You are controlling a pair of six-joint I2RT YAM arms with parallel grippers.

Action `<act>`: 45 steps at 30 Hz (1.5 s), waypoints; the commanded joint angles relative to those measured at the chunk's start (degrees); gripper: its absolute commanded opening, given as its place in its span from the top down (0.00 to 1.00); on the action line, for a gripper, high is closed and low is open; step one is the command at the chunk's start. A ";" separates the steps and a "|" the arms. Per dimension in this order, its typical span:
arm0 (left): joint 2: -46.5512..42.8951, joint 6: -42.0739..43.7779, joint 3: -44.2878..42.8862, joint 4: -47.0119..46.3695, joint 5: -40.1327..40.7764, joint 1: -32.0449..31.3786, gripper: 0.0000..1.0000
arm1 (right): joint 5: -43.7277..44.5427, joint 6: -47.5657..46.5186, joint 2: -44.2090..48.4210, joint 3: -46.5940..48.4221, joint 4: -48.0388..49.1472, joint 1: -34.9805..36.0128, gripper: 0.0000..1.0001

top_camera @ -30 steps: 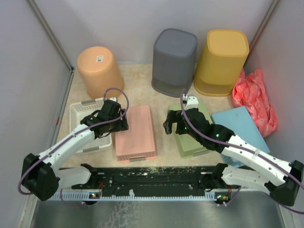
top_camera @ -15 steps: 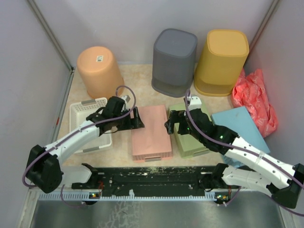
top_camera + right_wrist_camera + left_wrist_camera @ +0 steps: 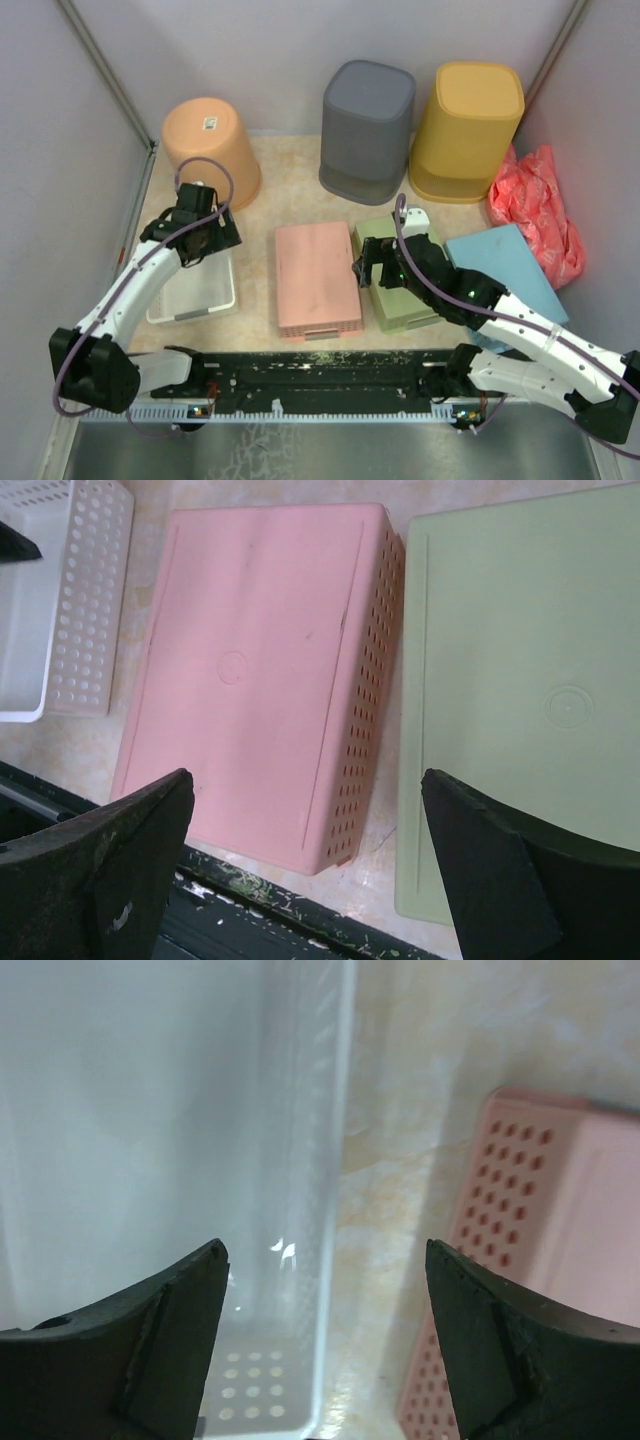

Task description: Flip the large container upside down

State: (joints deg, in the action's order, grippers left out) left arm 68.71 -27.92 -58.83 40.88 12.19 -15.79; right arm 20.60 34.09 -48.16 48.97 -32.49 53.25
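Note:
The large container, a pink perforated basket, lies bottom up on the table between a white basket and a green one. My left gripper is open and empty. It hangs over the right wall of the white basket, which stands open side up, well left of the pink basket. My right gripper is open too, above the gap between the pink basket and the bottom-up green basket, touching neither.
An orange bucket, a grey bin and a yellow bin stand bottom up along the back wall. A red bag and a blue lid lie at the right. A black rail runs along the near edge.
The left gripper pushed the pink basket to the right, let go of it, opened wider and drew back left over the white basket. The right arm shifted slightly.

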 commanded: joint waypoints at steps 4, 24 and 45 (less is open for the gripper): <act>4.90 1.26 7.19 -3.30 0.03 1.09 0.41 | 1.29 -1.15 0.88 1.38 0.82 0.46 0.04; -6.81 0.19 -4.43 -3.87 -50.57 11.86 1.00 | 0.56 -1.97 -0.18 2.34 1.55 0.46 0.04; -4.91 -8.95 19.75 -22.40 -80.46 34.81 1.00 | 0.71 -2.15 1.05 1.71 0.38 0.45 0.04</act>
State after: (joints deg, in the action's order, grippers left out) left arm 61.95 -40.01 -41.08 18.79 -66.35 16.51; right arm 21.15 32.97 -48.36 48.97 -33.06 53.25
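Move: The white basket lies open side up with its middle about 10 cm left of the left hand, 4 cm back and 11 cm below; its right-hand rim runs beneath the open fingers. The pink basket, already upside down, is some 17 cm to the hand's right and 6 cm back, the orange bin about 20 cm ahead and 6 cm left. From the right hand the white basket is roughly 38 cm left, 4 cm ahead and 16 cm below. The white basket's right-hand rim is pinched as the left hand drops about 8 cm onto it and shuts its fingers, then is hoisted roughly 17 cm while being drawn some 6 cm right. Keeping the pinch, the hand rolls about 60 degrees, left side down, until the fingers point rightward, eases back a few centimetres and finally sinks about 4 cm. ##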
